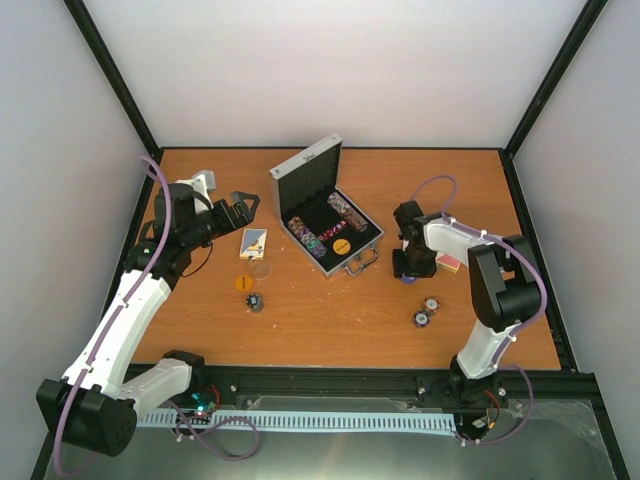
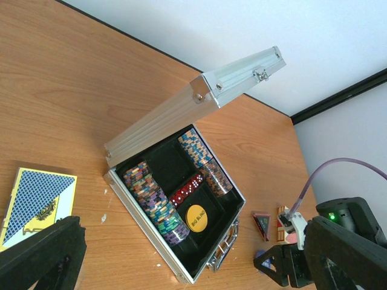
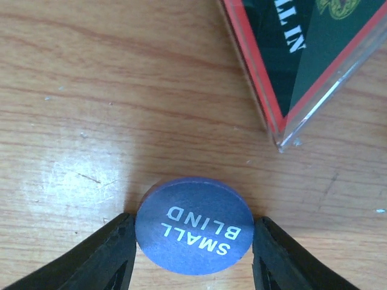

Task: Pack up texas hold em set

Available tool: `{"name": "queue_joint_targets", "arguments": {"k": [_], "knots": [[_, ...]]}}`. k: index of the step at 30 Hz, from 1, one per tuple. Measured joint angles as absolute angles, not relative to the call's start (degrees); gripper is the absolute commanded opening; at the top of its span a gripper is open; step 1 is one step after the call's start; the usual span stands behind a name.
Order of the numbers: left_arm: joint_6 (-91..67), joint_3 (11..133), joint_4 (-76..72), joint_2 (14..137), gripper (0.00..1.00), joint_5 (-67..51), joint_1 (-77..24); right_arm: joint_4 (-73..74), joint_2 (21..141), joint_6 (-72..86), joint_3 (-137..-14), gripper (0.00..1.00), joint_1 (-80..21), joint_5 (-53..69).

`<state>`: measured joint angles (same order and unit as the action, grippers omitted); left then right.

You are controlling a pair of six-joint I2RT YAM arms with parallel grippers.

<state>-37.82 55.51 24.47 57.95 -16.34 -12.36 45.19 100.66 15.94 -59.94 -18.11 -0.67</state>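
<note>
The silver case (image 1: 310, 170) stands open mid-table, holding rows of chips (image 2: 154, 202), red dice (image 2: 186, 190) and an orange "BIG BLIND" disc (image 2: 195, 217). My right gripper (image 1: 408, 276) is down at the table right of the case. Its fingers (image 3: 103, 260) press both sides of the purple "SMALL BLIND" disc (image 3: 195, 225), which lies flat. The dark triangular token (image 3: 308, 54) lies just beyond the disc. My left gripper (image 1: 243, 206) is open and empty, left of the case and above the blue card box (image 1: 253, 242).
A red card box (image 1: 450, 262) lies by the right gripper. Two small chip piles (image 1: 426, 311) sit nearer the front right. An orange disc (image 1: 242, 283), a clear disc (image 1: 261, 268) and a few chips (image 1: 257, 300) lie front left of the case.
</note>
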Motion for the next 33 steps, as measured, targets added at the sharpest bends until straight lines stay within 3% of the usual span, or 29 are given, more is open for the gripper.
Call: {"name": "queue_joint_targets", "arguments": {"k": [14, 25, 33], "knots": [[-36.9, 55.5, 24.5, 58.7, 1.00, -16.3, -12.4, 46.6, 101.6, 16.6, -65.4, 0.51, -22.1, 0.3], [-36.6, 55.6, 25.4, 59.2, 1.00, -16.0, -12.4, 47.9, 102.4, 17.7, -78.7, 0.51, -27.2, 5.2], [-36.4, 55.8, 26.3, 59.2, 1.00, -15.4, -12.4, 46.9, 111.4, 17.9, -89.7, 0.52, -29.5, 8.2]]}}
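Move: The small blind chip is between the right fingertips on the table. Its destination, the middle of the open chip case, lies about 20 cm to the right hand's left and 12 cm ahead. In the case, the big blind chip is some 17 cm left and 9 cm ahead, the red dice 20 cm left and 14 cm ahead. The all-in triangle sits about 8 cm straight ahead. From the left hand the case is roughly 10 cm ahead, 18 cm right and 26 cm below. The small blind chip, already between the right fingers, is gripped by its rim as they close the last little bit, then lifted off the table and carried left, forward and up to the open case: about 15 cm left, 9 cm forward and nearly as much up, levelling off at the end. The wrist tilts the fingertips forward and left by some 20 degrees and turns slightly counter-clockwise. ##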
